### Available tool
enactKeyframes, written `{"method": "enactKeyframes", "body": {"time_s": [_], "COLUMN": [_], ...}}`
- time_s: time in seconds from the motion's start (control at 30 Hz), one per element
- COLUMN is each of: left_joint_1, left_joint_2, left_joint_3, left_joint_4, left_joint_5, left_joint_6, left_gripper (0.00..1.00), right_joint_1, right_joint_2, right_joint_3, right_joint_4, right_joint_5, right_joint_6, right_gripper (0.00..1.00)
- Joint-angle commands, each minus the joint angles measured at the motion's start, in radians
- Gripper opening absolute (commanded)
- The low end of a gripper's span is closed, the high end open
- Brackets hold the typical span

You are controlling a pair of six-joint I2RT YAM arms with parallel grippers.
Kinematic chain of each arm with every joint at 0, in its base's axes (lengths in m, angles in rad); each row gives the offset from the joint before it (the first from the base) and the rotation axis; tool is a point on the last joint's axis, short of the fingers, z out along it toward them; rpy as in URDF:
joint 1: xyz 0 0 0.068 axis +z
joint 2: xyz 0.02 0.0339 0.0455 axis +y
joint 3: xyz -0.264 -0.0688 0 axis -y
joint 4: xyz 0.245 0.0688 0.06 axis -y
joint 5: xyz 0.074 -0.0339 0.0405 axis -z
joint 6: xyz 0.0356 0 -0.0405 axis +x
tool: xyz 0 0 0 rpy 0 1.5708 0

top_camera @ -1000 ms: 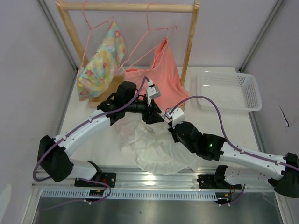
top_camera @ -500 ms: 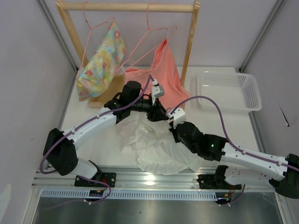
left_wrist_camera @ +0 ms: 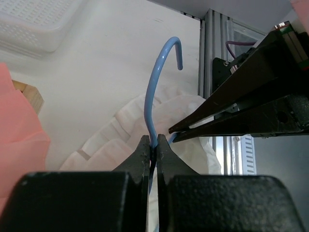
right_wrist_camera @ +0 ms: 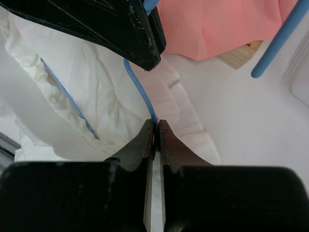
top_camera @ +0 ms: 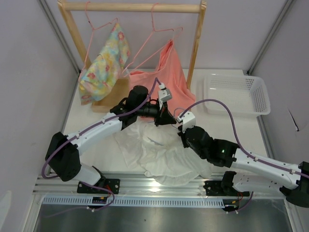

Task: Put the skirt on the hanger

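The white skirt [top_camera: 159, 154] lies bunched on the table between the arms. It also shows in the right wrist view [right_wrist_camera: 96, 92]. The light blue hanger [left_wrist_camera: 155, 82] has its hook free and its wire running into the skirt [right_wrist_camera: 67, 101]. My left gripper [left_wrist_camera: 154, 145] is shut on the hanger's neck just under the hook, above the skirt's back edge [top_camera: 168, 121]. My right gripper [right_wrist_camera: 155, 123] is shut on the hanger's wire right beside it [top_camera: 176, 127], with skirt fabric under it. In the top view the hanger is mostly hidden by the grippers.
A wooden rack [top_camera: 130, 7] at the back carries pink hangers, a floral garment [top_camera: 104, 65] and a salmon garment [top_camera: 166, 72] hanging close behind the grippers. A white basket [top_camera: 236, 94] stands at the back right. The metal rail [top_camera: 154, 186] edges the front.
Both grippers have moved a little right and back together, still shut on the hanger. The skirt has been dragged and bunched, and its front edge now reaches the rail.
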Motion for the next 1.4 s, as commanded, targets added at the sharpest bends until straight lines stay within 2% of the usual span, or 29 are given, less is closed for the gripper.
{"method": "enactKeyframes", "body": {"time_s": [0.0, 0.03, 0.07, 0.17, 0.27, 0.4, 0.6, 0.7, 0.8, 0.83, 0.9, 0.97, 1.1, 1.37], "left_joint_1": [-0.005, -0.007, -0.007, -0.008, -0.007, -0.007, -0.007, -0.002, 0.0, 0.0, -0.002, 0.0, -0.002, -0.002], "left_joint_2": [-0.062, -0.074, -0.1, -0.149, -0.209, -0.301, -0.464, -0.524, -0.49, -0.455, -0.453, -0.491, -0.554, -0.484], "left_joint_3": [-0.017, -0.014, -0.014, -0.017, -0.021, -0.011, 0.119, 0.262, 0.498, 0.634, 0.682, 0.715, 0.752, 1.048], "left_joint_4": [0.055, 0.043, 0.031, -0.026, -0.078, -0.161, -0.363, -0.443, -0.627, -0.679, -0.73, -0.703, -0.622, -0.628], "left_joint_5": [-0.084, -0.114, -0.136, -0.258, -0.332, -0.4, -0.55, -0.65, -0.804, -0.881, -0.9, -0.889, -0.969, -1.239], "left_joint_6": [-0.06, -0.065, -0.072, -0.094, -0.106, -0.126, -0.172, -0.186, -0.189, -0.178, -0.171, -0.175, -0.204, -0.106], "left_gripper": [0.0, 0.0, 0.0, 0.0, 0.0, 0.0, 0.0, 0.0, 0.0, 0.0, 0.0, 0.0, 0.0, 0.0], "right_joint_1": [0.002, 0.002, 0.002, -0.001, -0.012, -0.049, -0.113, -0.165, -0.222, -0.242, -0.256, -0.279, -0.32, -0.366], "right_joint_2": [-0.033, -0.046, -0.055, -0.096, -0.121, -0.133, -0.171, -0.172, -0.138, -0.13, -0.118, -0.103, -0.011, 0.065], "right_joint_3": [0.075, 0.081, 0.091, 0.124, 0.172, 0.23, 0.308, 0.338, 0.387, 0.399, 0.428, 0.445, 0.537, 0.526], "right_joint_4": [0.0, -0.012, -0.035, -0.075, -0.124, -0.169, -0.203, -0.194, -0.221, -0.236, -0.237, -0.214, -0.229, -0.194], "right_joint_5": [0.065, 0.079, 0.088, 0.126, 0.159, 0.182, 0.203, 0.173, 0.137, 0.13, 0.101, 0.078, 0.025, -0.094], "right_joint_6": [0.073, 0.082, 0.093, 0.133, 0.171, 0.216, 0.224, 0.194, 0.187, 0.19, 0.19, 0.177, 0.165, 0.18], "right_gripper": [0.17, 0.28, 0.47, 0.68, 0.77, 0.8, 0.82, 0.85, 0.85, 0.85, 0.85, 0.86, 0.85, 0.85]}}
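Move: The left hand already grips the blue hanger by its neck; the rack's rail, where it would hang, lies roughly 30 cm ahead, 15 cm to the left and 27 cm higher. The white skirt, on the hanger, has its middle about 8 cm back, 4 cm left and 17 cm below this hand, and the hanging pink skirt is some 23 cm ahead, 3 cm left, 5 cm lower. From the right hand, also shut on the hanger, the white skirt's middle is about 5 cm back, 8 cm left and 13 cm down. The right fingers open wide and let go of the hanger, and that hand climbs away about 16 cm while swinging right, then coming partly back left and easing forward towards the pink skirt and basket. The left hand keeps its pinch on the hanger's neck and carries the hanger with the white skirt steeply up some 39 cm and about 30 cm to the left, drawing back towards the base later on, while the wrist turns counter-clockwise until fingers that pointed right point mostly forward and tilt up. ##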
